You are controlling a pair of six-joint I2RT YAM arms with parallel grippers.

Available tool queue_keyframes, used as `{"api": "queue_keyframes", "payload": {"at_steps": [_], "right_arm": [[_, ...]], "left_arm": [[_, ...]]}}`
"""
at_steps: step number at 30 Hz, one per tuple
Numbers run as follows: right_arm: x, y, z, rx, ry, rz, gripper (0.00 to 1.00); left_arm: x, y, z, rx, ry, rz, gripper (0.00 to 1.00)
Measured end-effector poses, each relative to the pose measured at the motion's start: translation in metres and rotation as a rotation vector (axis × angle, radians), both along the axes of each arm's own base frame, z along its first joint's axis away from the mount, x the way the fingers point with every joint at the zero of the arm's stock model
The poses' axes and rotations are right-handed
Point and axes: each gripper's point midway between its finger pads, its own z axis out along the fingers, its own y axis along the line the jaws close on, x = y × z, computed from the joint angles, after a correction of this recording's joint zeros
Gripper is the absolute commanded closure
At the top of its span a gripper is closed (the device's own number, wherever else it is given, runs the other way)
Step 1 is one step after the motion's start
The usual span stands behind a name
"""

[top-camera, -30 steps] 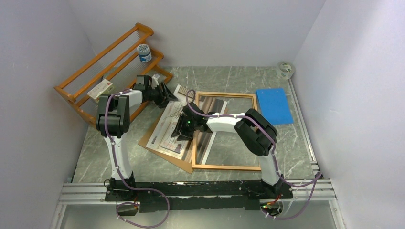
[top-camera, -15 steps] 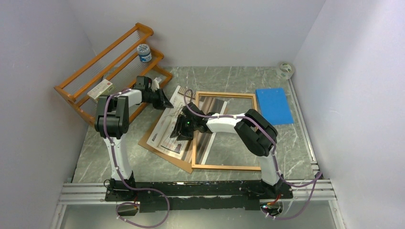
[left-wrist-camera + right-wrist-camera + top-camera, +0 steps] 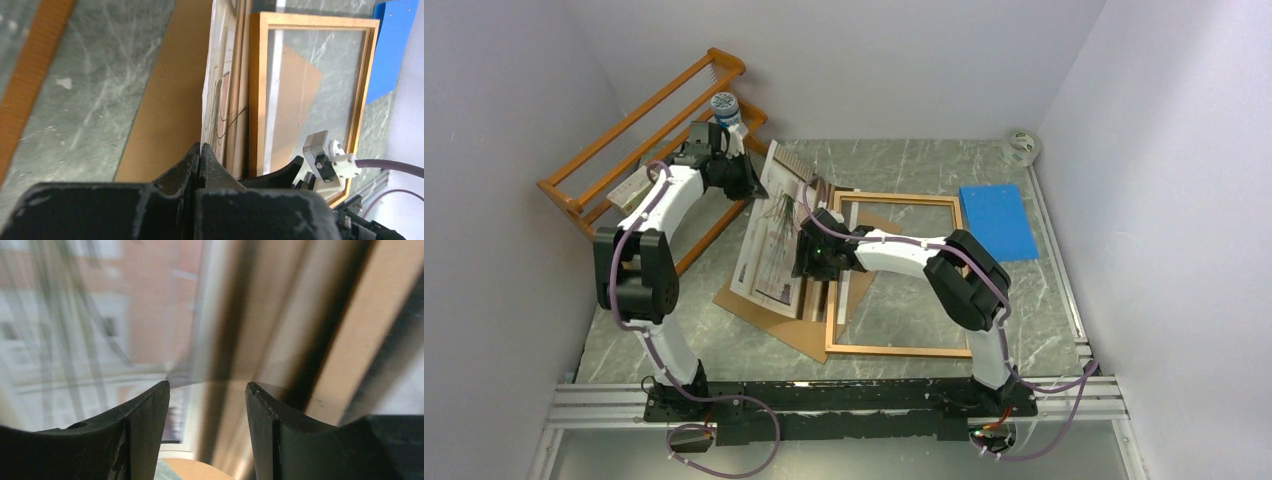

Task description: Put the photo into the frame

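Note:
The photo (image 3: 766,262), a beige print of a window and a wispy plant, is tilted up on its right edge, left of the frame (image 3: 894,350). My left gripper (image 3: 746,178) is shut on the photo's raised left edge, close to the rack. In the left wrist view the jaws (image 3: 200,150) pinch the photo (image 3: 216,85) edge-on, with the frame (image 3: 256,90) beside it. My right gripper (image 3: 809,258) is open against the photo's right side, at the frame's left rail. In the right wrist view its fingers (image 3: 207,390) stand apart with the blurred photo (image 3: 75,315) close behind them.
A brown backing board (image 3: 759,318) lies under the photo and partly under the frame. An orange wooden rack (image 3: 624,130) with a jar (image 3: 726,108) and a small box (image 3: 632,186) stands at the back left. A blue sheet (image 3: 997,222) lies right of the frame, a tape roll (image 3: 1022,146) in the far right corner.
My left gripper shut on the photo's left edge and rose toward the rack, tipping the photo up off the board. My right gripper opened wider and shifted slightly along the photo.

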Motion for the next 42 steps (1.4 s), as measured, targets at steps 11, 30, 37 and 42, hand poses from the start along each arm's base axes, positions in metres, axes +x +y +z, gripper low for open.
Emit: {"api": "queue_keyframes", "payload": {"at_steps": [11,30,37,42], "right_arm": [[0.017,-0.043,0.052,-0.099,-0.191,-0.079,0.2],[0.01,-0.093,0.2,0.074,-0.547,-0.107,0.11],[0.02,-0.115,0.234,0.11,-0.634,-0.055,0.14],[0.036,-0.139,0.289,0.136,-0.772,0.02,0.13]], "left_arm": [[-0.018,0.014,0.099,0.061,-0.184,0.017,0.97],[-0.079,-0.002,0.229,-0.016,-0.487,-0.132,0.98],[-0.097,-0.021,0.254,-0.067,-0.619,-0.308,0.98],[-0.108,-0.03,0.274,-0.061,-0.753,-0.422,0.97]]}}
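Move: The left hand already pinches the photo's far left edge; the photo's middle lies about 8 cm back, 6 cm right and 5 cm below. From that hand, the frame's middle is some 16 cm back, 27 cm right, and the backing board's 15 cm back, 8 cm right, both 12 cm lower. From the right hand, the photo's middle is 8 cm ahead, 2 cm left, 5 cm up; the frame is 19 cm right, 1 cm back, 2 cm lower. Left keeps pinching the photo, lifting it some 27 cm and back; right, opening wider, rises alongside and moves rightward. ##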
